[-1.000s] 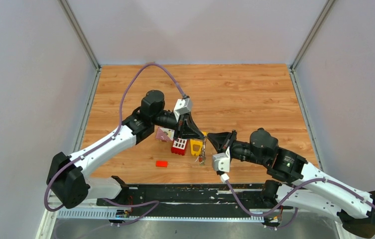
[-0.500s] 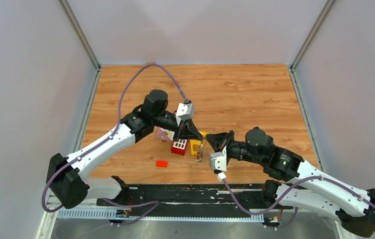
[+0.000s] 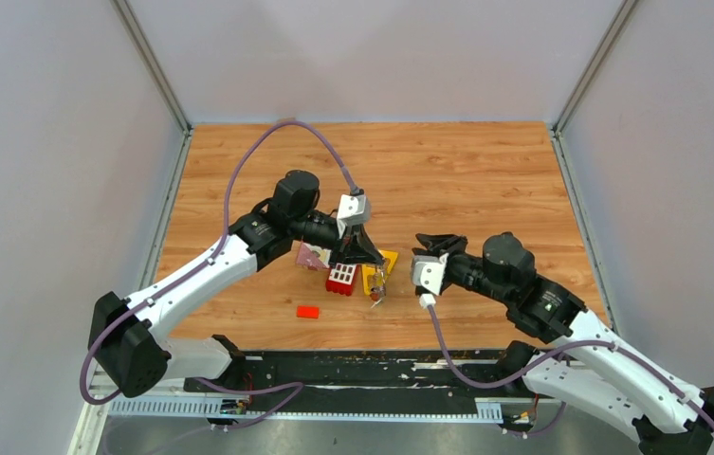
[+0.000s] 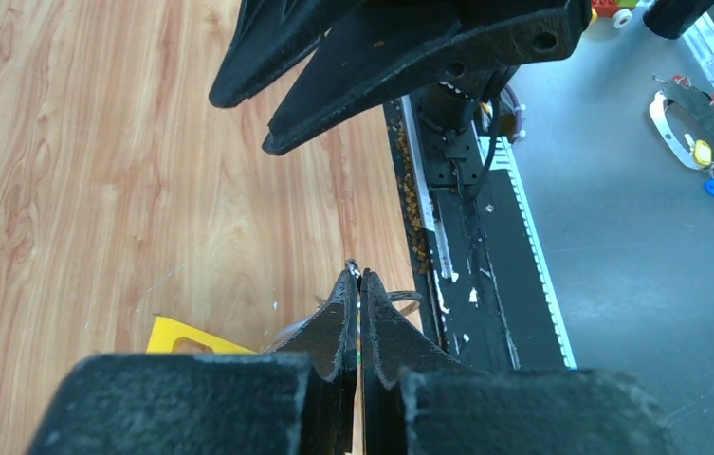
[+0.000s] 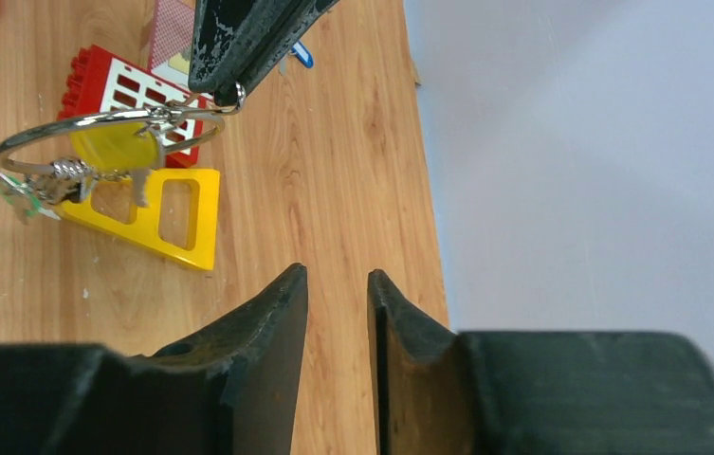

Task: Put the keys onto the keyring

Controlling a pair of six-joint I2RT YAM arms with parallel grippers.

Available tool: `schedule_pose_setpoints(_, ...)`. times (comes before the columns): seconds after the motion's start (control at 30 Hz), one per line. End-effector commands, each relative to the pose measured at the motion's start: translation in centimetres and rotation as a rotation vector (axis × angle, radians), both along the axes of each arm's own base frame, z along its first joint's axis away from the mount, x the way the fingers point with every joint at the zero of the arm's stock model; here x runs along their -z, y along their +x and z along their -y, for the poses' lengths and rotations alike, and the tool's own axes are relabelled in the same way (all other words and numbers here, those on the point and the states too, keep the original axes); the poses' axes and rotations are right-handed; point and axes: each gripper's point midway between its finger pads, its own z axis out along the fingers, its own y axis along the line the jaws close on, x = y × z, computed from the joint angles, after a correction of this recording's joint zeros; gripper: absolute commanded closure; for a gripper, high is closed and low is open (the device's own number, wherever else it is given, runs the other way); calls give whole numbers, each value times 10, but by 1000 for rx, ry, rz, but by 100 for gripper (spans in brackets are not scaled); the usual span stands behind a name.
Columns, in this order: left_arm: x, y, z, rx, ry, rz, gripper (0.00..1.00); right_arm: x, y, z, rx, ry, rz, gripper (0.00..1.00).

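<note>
My left gripper (image 3: 376,265) is shut on the keyring (image 5: 106,125), a thin silver wire ring held level above the table; most of its loop (image 4: 354,268) shows past the tips (image 4: 359,275). A yellow-headed key (image 5: 118,147) and a green-headed key (image 5: 23,197) hang from the ring. A blue key (image 5: 302,57) peeks out behind the left fingers (image 5: 239,38). My right gripper (image 5: 337,275) stands open, empty, to the right of the ring (image 3: 379,284) and apart from it (image 3: 421,240).
A yellow triangular frame (image 5: 158,223) and a red block with a white grid (image 5: 130,90) lie under the ring. A small red block (image 3: 308,311) lies nearer the front edge, and a pink piece (image 3: 312,254) sits under the left arm.
My right gripper has opened and drawn back to the right, away from the ring and keys. The left gripper has stayed shut on the ring, almost still.
</note>
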Motion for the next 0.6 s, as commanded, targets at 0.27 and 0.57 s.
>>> schedule_pose_setpoints(0.27, -34, 13, 3, -54, -64, 93, 100, -6, -25, -17, -120, 145, -173, 53)
schedule_pose_setpoints(0.57, -70, 57, 9, -321, -121, 68, 100, -11, -28, -33, -131, 195, -399, 51)
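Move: The keyring, yellow-tagged key on it, hangs from the closed left fingertips, its middle some 4 cm below and 1 cm back of them. From the right hand it lies about 8 cm left, 5 cm back and 4 cm lower. Down on the table, some 18 cm below the right hand, the yellow frame lies about 8 cm to its left and 1 cm back, and the red block 17 cm left and 1 cm back. Open the right gripper wider, to roughly half its range, and bring it back and left towards the hanging keyring, about 3 cm in all, sinking a little and tipping the fingers down some 15-20 degrees. Keep the left fingers shut on the ring; hold still at first, then carry it about 3 cm forward, rising slightly and turning about 10 degrees counter-clockwise. ##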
